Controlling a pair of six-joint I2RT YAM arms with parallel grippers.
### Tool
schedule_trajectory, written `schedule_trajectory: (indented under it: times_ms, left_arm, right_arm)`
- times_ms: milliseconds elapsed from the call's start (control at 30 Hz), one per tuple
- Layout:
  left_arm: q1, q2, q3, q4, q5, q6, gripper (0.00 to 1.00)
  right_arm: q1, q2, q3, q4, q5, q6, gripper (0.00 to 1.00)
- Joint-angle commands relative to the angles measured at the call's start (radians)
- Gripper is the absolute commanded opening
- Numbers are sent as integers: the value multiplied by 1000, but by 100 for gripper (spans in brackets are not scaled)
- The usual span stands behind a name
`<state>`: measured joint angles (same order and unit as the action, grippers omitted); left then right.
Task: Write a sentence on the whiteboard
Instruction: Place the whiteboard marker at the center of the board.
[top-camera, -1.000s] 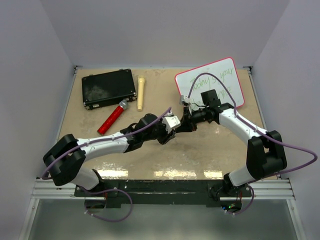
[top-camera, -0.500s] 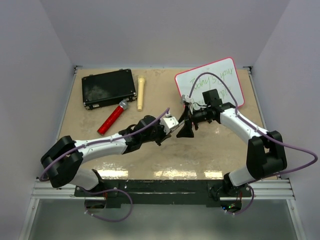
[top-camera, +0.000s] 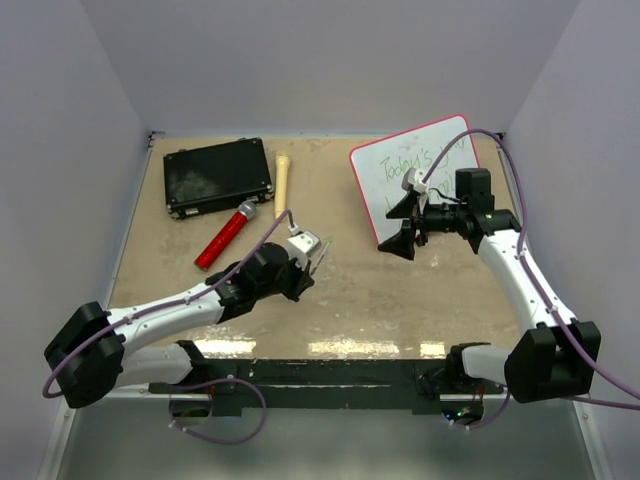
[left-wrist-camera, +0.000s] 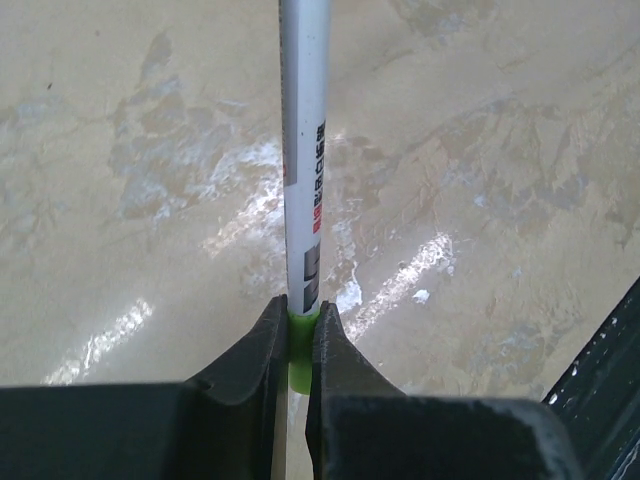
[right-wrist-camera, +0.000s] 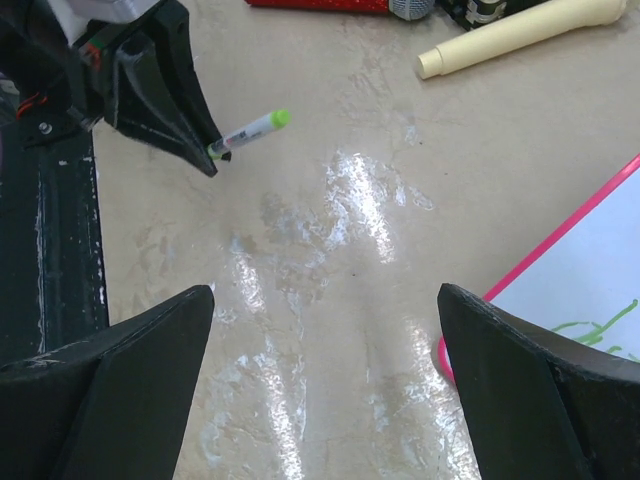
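The whiteboard (top-camera: 450, 145), white with a pink rim, lies at the far right of the table; its corner (right-wrist-camera: 600, 280) shows in the right wrist view. The sentence (top-camera: 415, 160) is green cursive on it, partly hidden by the right arm. My left gripper (top-camera: 313, 258) is mid-table, shut on the green end of a white marker (left-wrist-camera: 303, 150) that points away from it. The same marker (right-wrist-camera: 250, 128) shows in the right wrist view. My right gripper (top-camera: 398, 225) hangs open and empty at the board's near-left edge, fingers (right-wrist-camera: 150, 340) wide apart.
A black case (top-camera: 218, 176) lies at the far left. A red cylinder with a grey end (top-camera: 222, 238) lies just in front of it, and a cream cylinder (top-camera: 282, 185) to its right. Grey walls enclose the table on three sides.
The grippers met at mid-table around the marker. The right one opened and drew back right to the board; the left one shut on the marker and pulled back left and nearer.
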<state>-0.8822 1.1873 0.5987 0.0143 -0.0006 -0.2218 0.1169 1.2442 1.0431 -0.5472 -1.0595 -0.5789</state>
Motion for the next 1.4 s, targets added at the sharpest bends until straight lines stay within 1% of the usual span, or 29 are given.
schedule_trajectory:
  times_ms: [0, 133, 167, 300, 400, 667, 867, 967, 1000, 1067, 1100, 1167, 1200, 1233, 1267, 1367]
  left_arm:
    - [75, -41, -42, -51, -21, -142, 0]
    - [149, -49, -53, -108, -35, -211, 0]
    - [155, -38, -50, -126, -47, -217, 0]
    - [163, 17, 22, -284, -130, -241, 0]
    - [164, 64, 58, -350, -171, -243, 0]
    - [164, 147, 114, -425, -251, -218, 0]
    - [169, 210, 139, -461, -274, -208, 1]
    - [170, 227, 148, -465, -276, -206, 7]
    - [173, 232, 151, -471, -276, -205, 13]
    - [172, 242, 159, -478, -279, -203, 19]
    - [172, 242, 162, -481, -279, -202, 24]
    - [175, 244, 165, -482, -279, -203, 31]
    - [173, 241, 168, -487, -279, -202, 39]
    - [173, 238, 168, -490, -280, -205, 41]
    - [175, 223, 171, -493, -277, -205, 45]
    - [173, 175, 182, -501, -259, -206, 54]
  right_arm:
    - [-8, -3, 20, -10, 10, -15, 99]
    - [-13, -14, 20, -11, 10, -16, 99]
    - [-13, -15, 18, -10, 10, -16, 99]
    - [-19, -25, 17, -11, 10, -18, 99]
    - [-17, -28, 17, -11, 6, -18, 99]
    - [-20, -25, 15, -14, 0, -21, 99]
    - [-20, -25, 14, -14, 0, -21, 99]
    - [-22, -26, 14, -14, -2, -21, 99]
    - [-22, -25, 14, -14, -2, -21, 99]
    - [-22, -26, 14, -16, -3, -21, 99]
    - [-20, -26, 14, -16, -4, -21, 99]
    - [-23, -28, 12, -14, -4, -21, 99]
    - [-23, -26, 12, -16, -4, -21, 99]
    - [-23, -28, 12, -16, -4, -21, 99]
    - [-26, -28, 12, -16, -4, -21, 98]
    - [-31, -29, 12, -16, -2, -21, 99]
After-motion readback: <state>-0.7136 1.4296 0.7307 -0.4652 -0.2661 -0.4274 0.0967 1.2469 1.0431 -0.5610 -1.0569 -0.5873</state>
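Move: The left hand holds the marker by its green end, tip up. It is headed for bare table about 12 cm to its left, a couple of centimetres ahead and some 9 cm down. From this hand, the red microphone's middle is roughly 15 cm ahead and 22 cm left, the cream baton about 28 cm ahead and 7 cm left. From the right hand, that spot lies some 36 cm left, 4 cm back and 21 cm down. The left fingers let go of the marker on the bare table, opening to about half at the end. Before that the left hand carries it some 12 cm left and 8 cm down, towards the microphone side, while the wrist turns counter-clockwise and rolls its left side up, each by just under 30 degrees, and tips further downward. ##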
